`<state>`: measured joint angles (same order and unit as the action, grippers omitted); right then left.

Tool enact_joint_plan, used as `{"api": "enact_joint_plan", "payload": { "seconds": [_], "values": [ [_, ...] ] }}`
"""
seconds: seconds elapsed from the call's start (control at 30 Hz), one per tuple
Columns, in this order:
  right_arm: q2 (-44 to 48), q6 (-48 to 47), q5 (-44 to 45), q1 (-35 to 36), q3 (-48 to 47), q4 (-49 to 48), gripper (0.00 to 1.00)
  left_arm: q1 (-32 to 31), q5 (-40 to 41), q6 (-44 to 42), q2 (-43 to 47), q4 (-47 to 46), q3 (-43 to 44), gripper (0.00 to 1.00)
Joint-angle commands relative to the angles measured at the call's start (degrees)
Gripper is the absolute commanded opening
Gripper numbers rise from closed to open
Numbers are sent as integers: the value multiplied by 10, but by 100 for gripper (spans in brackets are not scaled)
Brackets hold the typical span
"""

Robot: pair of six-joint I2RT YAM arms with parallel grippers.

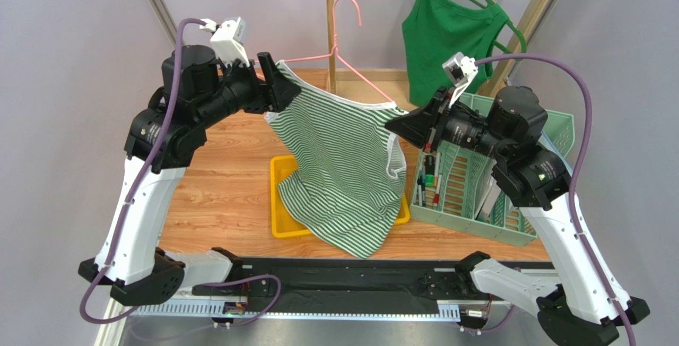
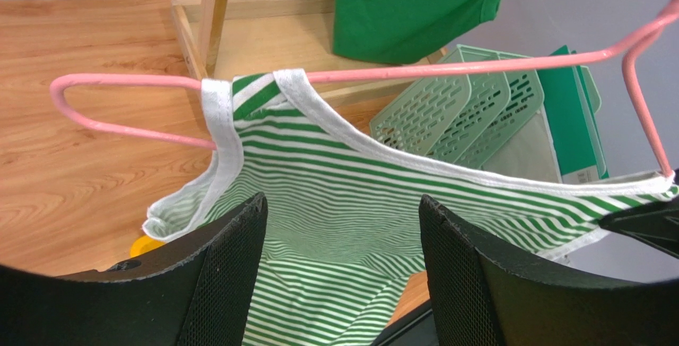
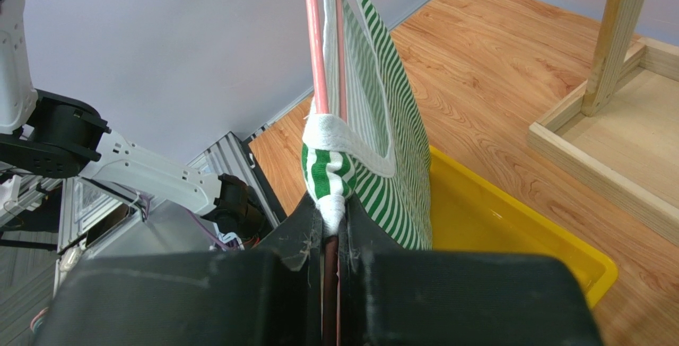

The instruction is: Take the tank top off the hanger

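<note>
A green-and-white striped tank top hangs from a pink hanger held in the air above the table. In the left wrist view its left strap loops over the left end of the hanger, and the striped cloth sags below. My left gripper is open at that shoulder, fingers either side of the cloth without pinching it. My right gripper is shut on the hanger's right end, with the white strap hem bunched at its fingertips.
Under the shirt lies a yellow tray. A mint green basket stands on the right. A wooden stand at the back carries a plain green top on a green hanger.
</note>
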<state>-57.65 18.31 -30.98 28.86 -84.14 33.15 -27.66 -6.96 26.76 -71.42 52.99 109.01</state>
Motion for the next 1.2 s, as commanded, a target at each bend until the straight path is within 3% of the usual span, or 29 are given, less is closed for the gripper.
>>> {"api": "enact_joint_plan", "payload": {
  "seconds": [0.0, 0.6, 0.87, 1.03, 1.17],
  "values": [
    [10, -13, 22, 13, -1, -40, 0, 0, 12, 3, 15, -26, 11, 76],
    [23, -20, 22, 35, 5, -34, 0, 0, 92, 24, 4, -68, -20, 72],
    [33, -23, 22, 36, 10, -25, 0, -1, 91, 25, -6, -71, -29, 59],
    [43, -24, 18, 37, 12, -22, 0, -1, 106, 20, -12, -69, -31, 56],
    [47, -25, 17, 37, 13, -21, 0, -1, 112, 18, -11, -69, -34, 39]
  ]
}}
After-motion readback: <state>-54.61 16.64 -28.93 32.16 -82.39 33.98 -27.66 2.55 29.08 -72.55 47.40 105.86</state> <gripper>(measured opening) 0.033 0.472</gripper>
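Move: The tank top's left strap, looped over the pink hanger's arm, lies about 5 cm ahead of the open left hand and 2 cm to its left, nearly level. The hanger's neck is some 7 cm ahead and 9 cm right, slightly higher; the right strap is about 6 cm back and 21 cm right. The right hand still pinches that right strap; from it the left strap is roughly 12 cm ahead and 23 cm left. Left hand eases about 4 cm forward, turning counter-clockwise, fingers closing partway round the strap; right keeps its hold. ##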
